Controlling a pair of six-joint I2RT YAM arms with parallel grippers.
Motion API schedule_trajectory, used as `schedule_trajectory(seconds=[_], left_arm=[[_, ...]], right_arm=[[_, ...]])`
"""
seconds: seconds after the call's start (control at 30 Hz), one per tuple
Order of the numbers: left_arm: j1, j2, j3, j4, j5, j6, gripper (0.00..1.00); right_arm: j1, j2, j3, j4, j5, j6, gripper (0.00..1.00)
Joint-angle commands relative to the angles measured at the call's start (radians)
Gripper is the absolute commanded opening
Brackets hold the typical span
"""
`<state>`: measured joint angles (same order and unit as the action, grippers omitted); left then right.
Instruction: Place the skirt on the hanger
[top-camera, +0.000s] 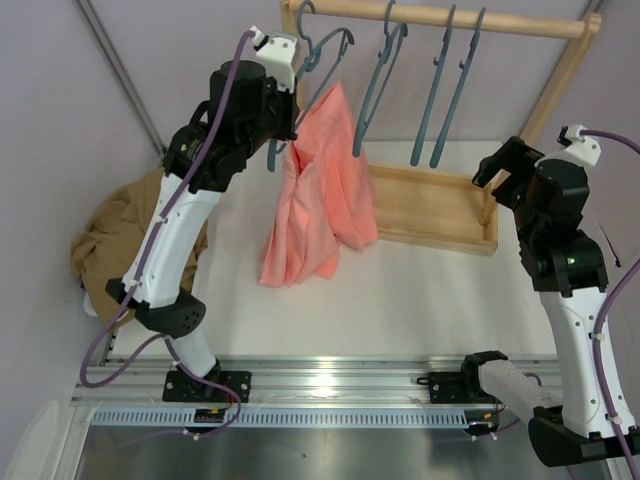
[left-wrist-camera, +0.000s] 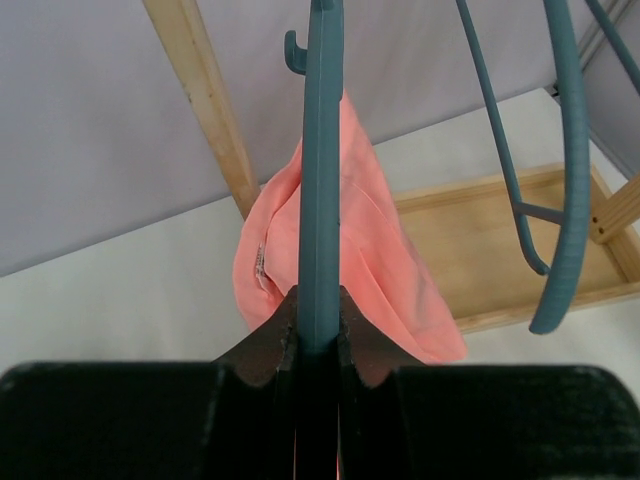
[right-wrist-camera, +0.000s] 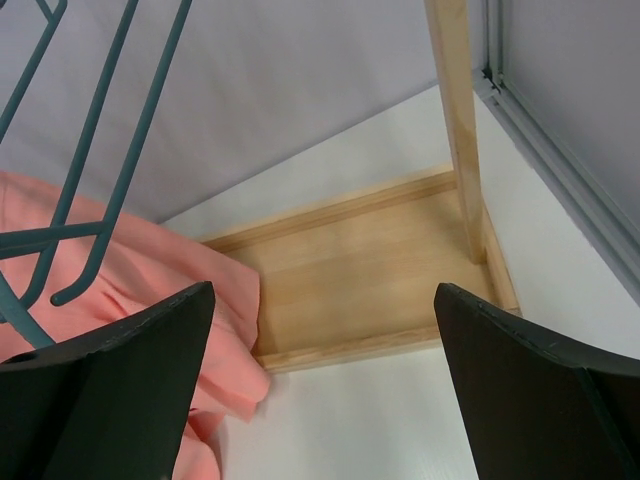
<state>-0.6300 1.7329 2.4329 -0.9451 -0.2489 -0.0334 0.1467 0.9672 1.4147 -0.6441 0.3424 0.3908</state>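
Observation:
The salmon-pink skirt (top-camera: 320, 195) is draped over a teal hanger (top-camera: 330, 64) at the left end of the wooden rack, its lower folds hanging down to the white table. My left gripper (top-camera: 292, 128) is raised beside it. In the left wrist view, that left gripper (left-wrist-camera: 318, 300) is shut on the hanger's thin teal bar (left-wrist-camera: 320, 180), with the skirt (left-wrist-camera: 400, 280) just behind it. My right gripper (top-camera: 490, 168) hovers open by the rack's right side. In the right wrist view, this right gripper (right-wrist-camera: 318, 310) holds nothing, and the skirt (right-wrist-camera: 150, 275) lies at its left.
The wooden rack has a top rail (top-camera: 450, 18), a base tray (top-camera: 430, 205) and a right post (right-wrist-camera: 455, 120). Three more teal hangers (top-camera: 440, 90) hang from the rail. A tan-brown garment (top-camera: 115, 245) lies at the table's left edge.

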Motion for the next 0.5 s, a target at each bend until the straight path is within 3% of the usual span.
schedule_trajectory(seconds=[0.0,0.27,0.47], left_arm=[[-0.004,0.014,0.078,0.219,-0.047,0.033,0.01],[-0.004,0.082,0.083,0.440,-0.064,0.131,0.01],[-0.002,0.143,0.107,0.509,-0.076,0.162,0.01]], right_arm=[[-0.009,-0.012,-0.025,0.060,-0.059,0.014,0.99],[-0.012,-0.025,-0.105,0.090,-0.069,0.026,0.99],[-0.018,-0.044,-0.132,0.109,-0.060,0.020,0.99]])
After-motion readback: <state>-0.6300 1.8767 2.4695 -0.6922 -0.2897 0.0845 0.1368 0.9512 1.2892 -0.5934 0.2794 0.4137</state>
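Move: Ahead of the left hand, which already holds the skirt's hanger by its near end, the free left stretch of the rod lies about 19 cm forward, 6 cm right and 12 cm higher. The rack's left post stands some 20 cm ahead, barely left, its middle 18 cm lower; the nearest hanging hanger is roughly 9 cm ahead and 13 cm right, about level. The skirt hangs about 9 cm ahead, 5 cm right and 18 cm below. That rod stretch is some 25 cm ahead, 25 cm left and 19 cm above the right hand. Carrying the hanger and skirt forward about 6 cm and rightward some 3 cm, the left hand heads for the empty stretch of rod between the left post and the nearest hanging hanger. It dips slightly, then climbs a little as the wrist tips its fingers up about 10 degrees, keeping its grip on the hanger. The empty right hand sinks about 4 cm, fingers wide open. ##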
